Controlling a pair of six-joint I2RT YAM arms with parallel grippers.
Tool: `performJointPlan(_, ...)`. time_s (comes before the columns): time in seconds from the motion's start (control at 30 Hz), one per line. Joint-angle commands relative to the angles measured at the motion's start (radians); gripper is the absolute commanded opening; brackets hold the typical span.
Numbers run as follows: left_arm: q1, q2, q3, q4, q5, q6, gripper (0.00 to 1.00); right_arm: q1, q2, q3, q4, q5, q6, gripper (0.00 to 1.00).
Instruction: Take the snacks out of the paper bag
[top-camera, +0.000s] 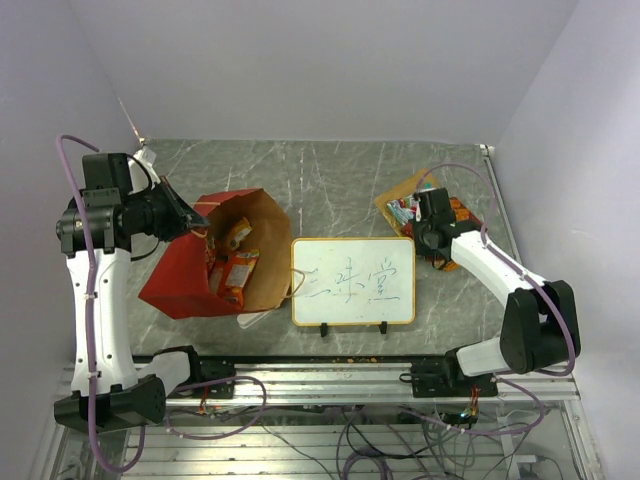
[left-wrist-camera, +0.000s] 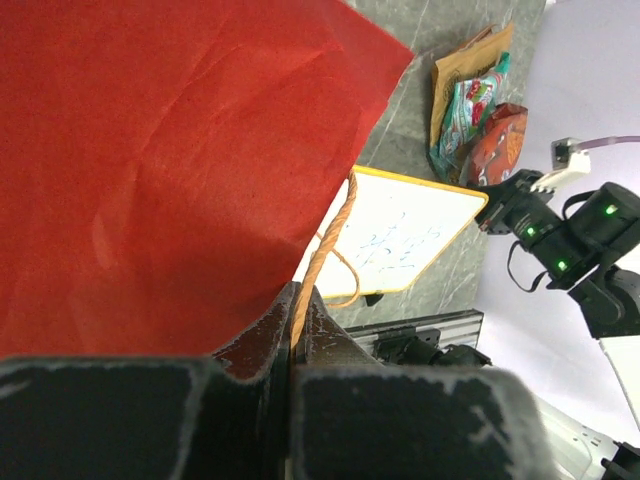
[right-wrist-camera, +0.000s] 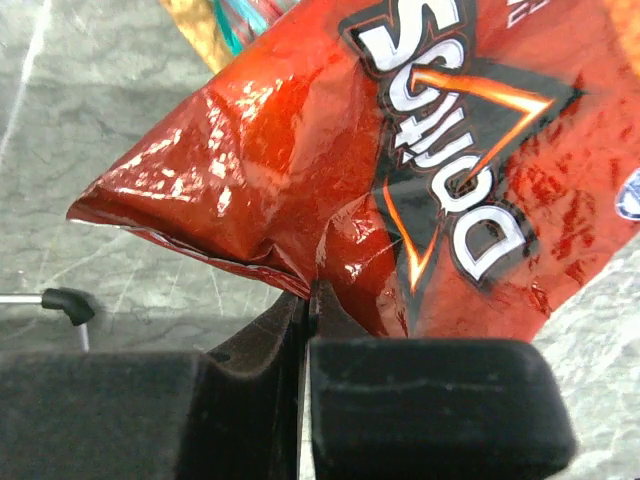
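The paper bag (top-camera: 180, 275), red outside and brown inside, lies open on its side at the left. Orange and yellow snack packets (top-camera: 235, 268) lie inside it. My left gripper (top-camera: 200, 222) is at the bag's mouth, shut on its thin handle (left-wrist-camera: 322, 245), with the red bag wall (left-wrist-camera: 150, 150) beside it. My right gripper (top-camera: 432, 208) is over a pile of snacks (top-camera: 405, 205) at the back right, shut on the edge of a red Doritos packet (right-wrist-camera: 400, 150). The pile (left-wrist-camera: 470, 105) includes a flat orange bag and a teal packet.
A framed whiteboard (top-camera: 352, 280) with writing stands in the middle front, touching the bag's mouth; it also shows in the left wrist view (left-wrist-camera: 400, 235). A metal rail (top-camera: 330, 375) runs along the near edge. Walls close in on the table behind and at both sides.
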Motion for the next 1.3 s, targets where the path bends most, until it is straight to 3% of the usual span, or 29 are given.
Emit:
performJointPlan(0.0,-0.007,-0.010,0.062,-0.005,-0.021,0.018,0.07,-0.001,-0.012,-0.077,0.109,-0.038,0.035,0.00)
performJointPlan(0.3,-0.007,-0.027,0.053,-0.006,-0.016,0.018,0.07,-0.001,-0.021,-0.098,0.178,-0.022,-0.062,0.02)
performJointPlan(0.6,-0.006,-0.051,0.024,-0.001,-0.016,0.013,0.07,0.000,-0.170,-0.014,0.060,-0.014,-0.080,0.40)
performJointPlan(0.83,-0.006,-0.054,0.022,-0.005,-0.028,0.005,0.07,0.000,-0.208,0.044,0.079,-0.038,-0.175,0.50)
performJointPlan(0.93,-0.007,-0.052,0.024,-0.007,-0.032,0.000,0.07,0.000,-0.181,0.098,0.101,-0.110,-0.174,0.51)
performJointPlan(1.07,-0.006,-0.054,0.026,-0.014,-0.038,-0.006,0.07,0.016,-0.163,0.146,0.186,-0.323,-0.180,0.57)
performJointPlan(1.27,-0.006,-0.064,0.013,-0.011,-0.045,-0.029,0.07,0.184,-0.106,0.196,0.391,-0.482,-0.244,0.59)
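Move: The right hand, holding the Doritos bag by its near edge, has the snack pile some 7 cm below and about 3 cm ahead of it. In the pile, the teal packet is about 5 cm ahead and 4 cm left, and the orange packet some 4 cm back and 4 cm right. The whiteboard's middle is about 19 cm left and 12 cm back. From the left hand, the pile is roughly 50 cm right, 10 cm ahead and 29 cm below. The right fingers let go of the Doritos bag over the snack pile after lowering it a last 3 cm or so, opening to a bit over half. The emptied hand then rises about 17 cm, swinging left and somewhat forward late in the climb, its fingers tilting up and turning counter-clockwise. The left hand keeps its pinch on the paper bag's handle, lifting about 1.5 cm. ##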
